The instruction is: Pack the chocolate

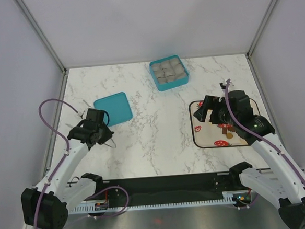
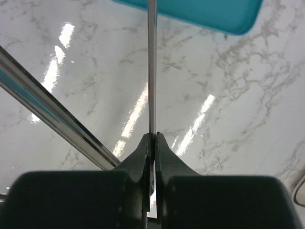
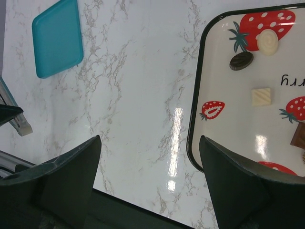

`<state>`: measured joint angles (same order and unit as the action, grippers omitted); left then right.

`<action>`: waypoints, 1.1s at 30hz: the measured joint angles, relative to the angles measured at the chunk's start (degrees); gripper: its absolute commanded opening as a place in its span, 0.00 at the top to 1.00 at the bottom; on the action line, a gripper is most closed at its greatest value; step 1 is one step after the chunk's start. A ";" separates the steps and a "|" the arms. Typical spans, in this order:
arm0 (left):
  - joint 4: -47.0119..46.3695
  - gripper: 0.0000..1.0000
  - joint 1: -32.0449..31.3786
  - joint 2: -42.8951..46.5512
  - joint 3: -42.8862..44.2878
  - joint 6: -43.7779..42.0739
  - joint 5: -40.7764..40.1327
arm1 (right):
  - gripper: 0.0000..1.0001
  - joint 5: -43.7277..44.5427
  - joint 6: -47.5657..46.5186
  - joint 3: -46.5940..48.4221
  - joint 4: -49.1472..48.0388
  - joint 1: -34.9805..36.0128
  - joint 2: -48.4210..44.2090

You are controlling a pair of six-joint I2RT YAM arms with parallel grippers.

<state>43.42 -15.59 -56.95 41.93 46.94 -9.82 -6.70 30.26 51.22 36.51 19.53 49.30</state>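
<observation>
Several pieces of chocolate lie on a strawberry-print tray (image 3: 224, 71): a white round one (image 3: 268, 41), a dark oval (image 3: 241, 60), a whitish square (image 3: 261, 96) and a brown block (image 3: 299, 135). My right gripper (image 3: 150, 139) hangs open over the marble just left of the tray's edge, nothing between its fingers. In the top view it (image 1: 203, 110) sits above the tray (image 1: 206, 138) and the arm hides most of the candies. My left gripper (image 2: 153, 134) is shut on thin metal tongs (image 2: 151, 71), at the table's left (image 1: 104, 134).
A teal box with grey compartments (image 1: 153, 72) stands at the back centre. Its flat teal lid (image 1: 114, 108) lies just beyond the left gripper and shows in both wrist views (image 2: 205, 12) (image 3: 57, 38). Enclosure walls ring the marble table.
</observation>
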 measured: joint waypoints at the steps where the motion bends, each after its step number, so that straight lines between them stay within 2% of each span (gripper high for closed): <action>1: 0.28 0.98 -2.01 -0.15 0.96 0.17 -0.66 | 0.07 0.00 0.00 0.02 0.20 0.00 -0.55; 5: 1.73 0.98 -14.12 -5.14 7.63 2.03 -1.97 | 0.07 0.02 -0.02 0.22 0.76 0.00 -1.73; 8: 1.49 0.98 -23.82 -13.90 14.99 3.87 -2.23 | 0.08 0.00 -0.02 0.35 0.92 0.00 -2.12; 14: 1.20 0.98 -36.11 -30.18 27.47 6.16 -2.49 | 0.07 0.09 -0.09 0.35 2.23 0.00 -2.84; 18: 1.01 0.98 -39.10 -39.45 32.68 6.54 -1.99 | 0.07 0.55 -0.52 0.35 3.04 0.00 -4.31; 24: 0.81 0.98 -39.30 -49.31 37.13 6.56 -0.11 | 0.07 1.25 -1.07 0.35 4.79 0.00 -5.92; 33: -0.24 0.98 -39.26 -55.78 40.65 6.56 3.45 | 0.06 2.71 -1.55 0.35 5.18 0.00 -6.56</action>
<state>43.18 -54.85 -112.73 82.59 53.49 -6.37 -3.99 28.71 51.57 41.69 19.53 42.74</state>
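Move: The left hand already holds the metal tongs; the strawberry tray of chocolates has its middle about 57 cm to this hand's right, 3 cm farther out and 10 cm below. The teal lid lies about 13 cm ahead and 3 cm right, the compartment box some 33 cm ahead and 32 cm right. From the open right hand the tray's middle is about 7 cm right, 2 cm ahead and 20 cm below. The left hand, still pinching the metal tongs, swings about 28 cm right towards the strawberry tray, rising then sinking. ##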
